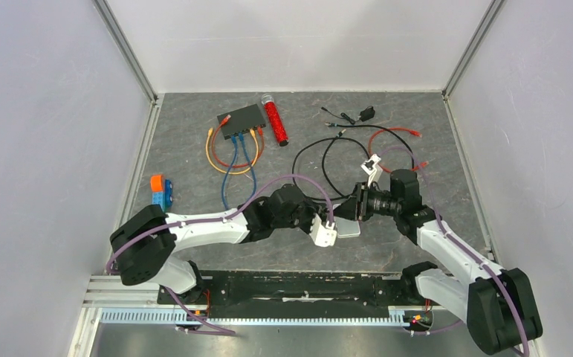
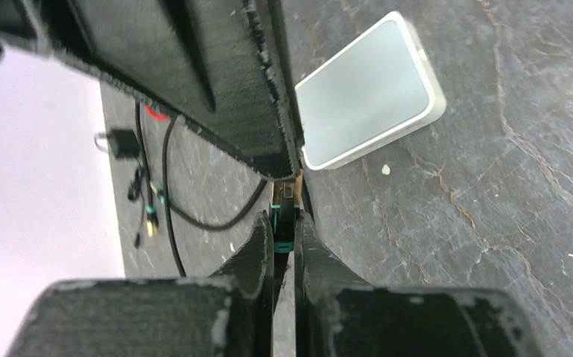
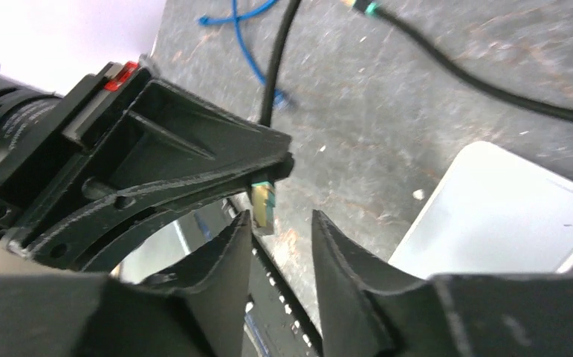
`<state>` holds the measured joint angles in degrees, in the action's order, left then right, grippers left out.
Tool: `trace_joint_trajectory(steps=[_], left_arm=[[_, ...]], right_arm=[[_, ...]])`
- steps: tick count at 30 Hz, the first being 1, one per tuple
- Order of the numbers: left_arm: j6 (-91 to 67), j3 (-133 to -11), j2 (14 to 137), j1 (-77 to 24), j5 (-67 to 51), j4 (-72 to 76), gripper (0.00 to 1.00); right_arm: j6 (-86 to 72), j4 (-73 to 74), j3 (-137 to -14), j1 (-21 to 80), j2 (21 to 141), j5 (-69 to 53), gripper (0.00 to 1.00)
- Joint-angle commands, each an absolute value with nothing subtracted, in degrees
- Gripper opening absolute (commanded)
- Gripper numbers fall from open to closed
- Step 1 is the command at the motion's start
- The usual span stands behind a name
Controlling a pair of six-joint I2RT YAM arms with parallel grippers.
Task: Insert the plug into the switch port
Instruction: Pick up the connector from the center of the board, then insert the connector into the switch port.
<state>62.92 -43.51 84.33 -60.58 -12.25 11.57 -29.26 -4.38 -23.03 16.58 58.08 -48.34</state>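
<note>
The plug (image 2: 284, 223), black with a teal band and a clear tip, sits clamped between the fingers of my left gripper (image 2: 284, 217), which is shut on it. In the right wrist view the plug's tip (image 3: 263, 205) sticks out of the left gripper's black fingers (image 3: 194, 163), just beside the left finger of my right gripper (image 3: 282, 221), whose jaws stand open around nothing. Both grippers meet at mid-table (image 1: 348, 210). The switch (image 1: 241, 119), a flat black box, lies far back left; its ports (image 1: 243, 133) line the near edge, several with coloured cables in them.
A white rounded-square box (image 2: 368, 93) lies on the mat right under the grippers. Black cable loops (image 1: 320, 160) run behind them. A red cylinder (image 1: 274, 119) lies beside the switch, an orange-and-blue object (image 1: 161, 192) at the left, a red cable (image 1: 395, 137) back right.
</note>
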Motion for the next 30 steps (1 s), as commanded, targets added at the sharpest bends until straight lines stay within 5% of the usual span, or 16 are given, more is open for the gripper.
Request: trace_joint_trajectory(steps=[1,10,30], left_arm=[[41.61,-47.75,81.95,-60.48,-4.45,9.09,0.02],[16.94,-55.37,84.85,-59.41,-2.04,-11.38,0.02],[-2.19,-66.96,102.81,-58.85,-4.48,-23.28,0.02]], right_arm=[[-24.89,-0.17,-28.51,16.08,55.48,-38.64,0.43],[-16.46,6.42,-33.48,15.46,56.46,-22.67,0.73],[-8.04,4.61,-29.5,13.01,71.37,-22.6,0.69]])
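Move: Just below both hands lies the white box: its middle is about 5 cm right, 2 cm back and 11 cm down from the left hand, which already pinches the black cable's plug, and some 3 cm right and 1 cm back of the right hand, equally low. Bare board lies about 4 cm left and 12 cm below the left hand; the switch stands roughly 32 cm ahead and 28 cm left of it. A black cable crosses about 7 cm ahead and 2 cm right of the right hand. Opening wide from a small gap, the right fingers clear the plug as that hand goes about 7 cm forward and 7 cm right, rising slightly before sinking beyond the white box's far end. The left hand keeps its pinch on the plug, rises a little, then sinks to about 7 cm below its start and some 4 cm left, towards the bare board, its fingers swinging from sideways to steeply down. ##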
